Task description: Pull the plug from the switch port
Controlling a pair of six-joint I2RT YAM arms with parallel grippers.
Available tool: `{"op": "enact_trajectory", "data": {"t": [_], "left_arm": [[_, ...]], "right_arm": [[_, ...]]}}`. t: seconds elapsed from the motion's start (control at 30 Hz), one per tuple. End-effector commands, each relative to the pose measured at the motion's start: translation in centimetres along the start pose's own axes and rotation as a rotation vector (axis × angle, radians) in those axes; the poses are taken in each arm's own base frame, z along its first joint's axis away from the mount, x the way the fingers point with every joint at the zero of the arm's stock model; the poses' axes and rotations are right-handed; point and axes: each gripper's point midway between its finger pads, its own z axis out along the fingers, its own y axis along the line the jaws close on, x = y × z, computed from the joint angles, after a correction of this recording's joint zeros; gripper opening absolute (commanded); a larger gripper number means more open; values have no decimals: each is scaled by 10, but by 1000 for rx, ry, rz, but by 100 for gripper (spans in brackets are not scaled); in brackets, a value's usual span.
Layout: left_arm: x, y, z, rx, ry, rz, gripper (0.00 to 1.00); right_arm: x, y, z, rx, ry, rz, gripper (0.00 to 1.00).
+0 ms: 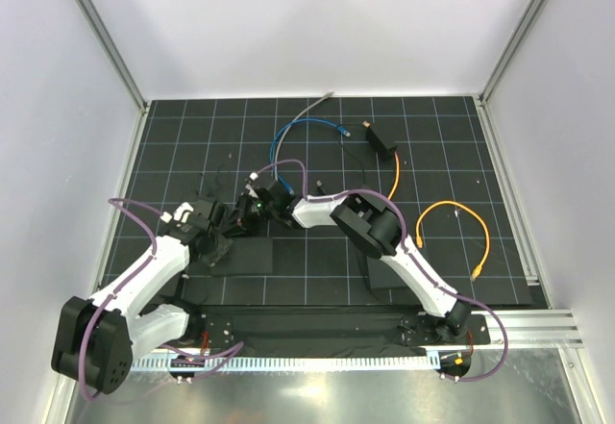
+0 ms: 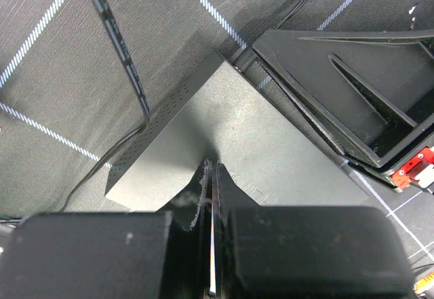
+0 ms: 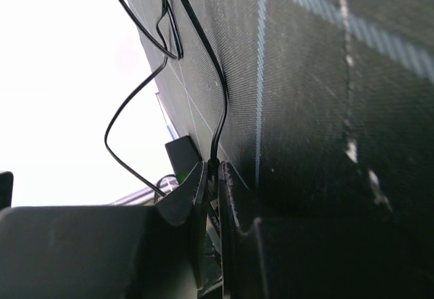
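The switch, a flat dark grey box with a perforated side, lies on the gridded mat. My left gripper is shut, its tips resting on the box's top with nothing between them. In the top view the left gripper and right gripper meet at the switch. My right gripper is shut on a small black plug, from which a thin black cable runs up across the mat. The switch port itself is hidden behind the fingers.
An orange cable runs from a small black block toward the right arm. A second orange cable lies looped at the right. Blue cable and grey cable lie at the back. White walls enclose the mat.
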Motion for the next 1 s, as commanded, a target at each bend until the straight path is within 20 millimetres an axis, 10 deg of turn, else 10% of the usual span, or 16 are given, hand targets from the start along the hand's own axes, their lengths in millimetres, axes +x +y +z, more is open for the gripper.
{"op": "enact_trajectory", "data": {"t": [0.0, 0.3, 0.7, 0.97], "left_arm": [[21, 51, 10, -179, 66, 94, 0], [21, 50, 10, -181, 78, 124, 0], [22, 50, 10, -172, 76, 126, 0], [24, 48, 9, -161, 86, 113, 0]], "right_arm": [[-40, -3, -9, 29, -202, 92, 1], [-56, 40, -6, -111, -200, -90, 1], [-88, 15, -16, -41, -244, 94, 1], [-93, 44, -13, -62, -202, -83, 1]]}}
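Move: The right hand already grips the black cable's plug in the switch port, which lies about 2 cm back of its fingertips and level with them. The switch's middle is some 7 cm back and 7 cm to its right; a tangle of black cable lies about 15 cm ahead and 2 cm to its left. From the left hand's closed fingertips on the switch, the port lies some 5 cm ahead, 3 cm left and slightly lower. Right hand draws the gripped plug forward about 10 cm from the port while left fingertips stay on the switch. ##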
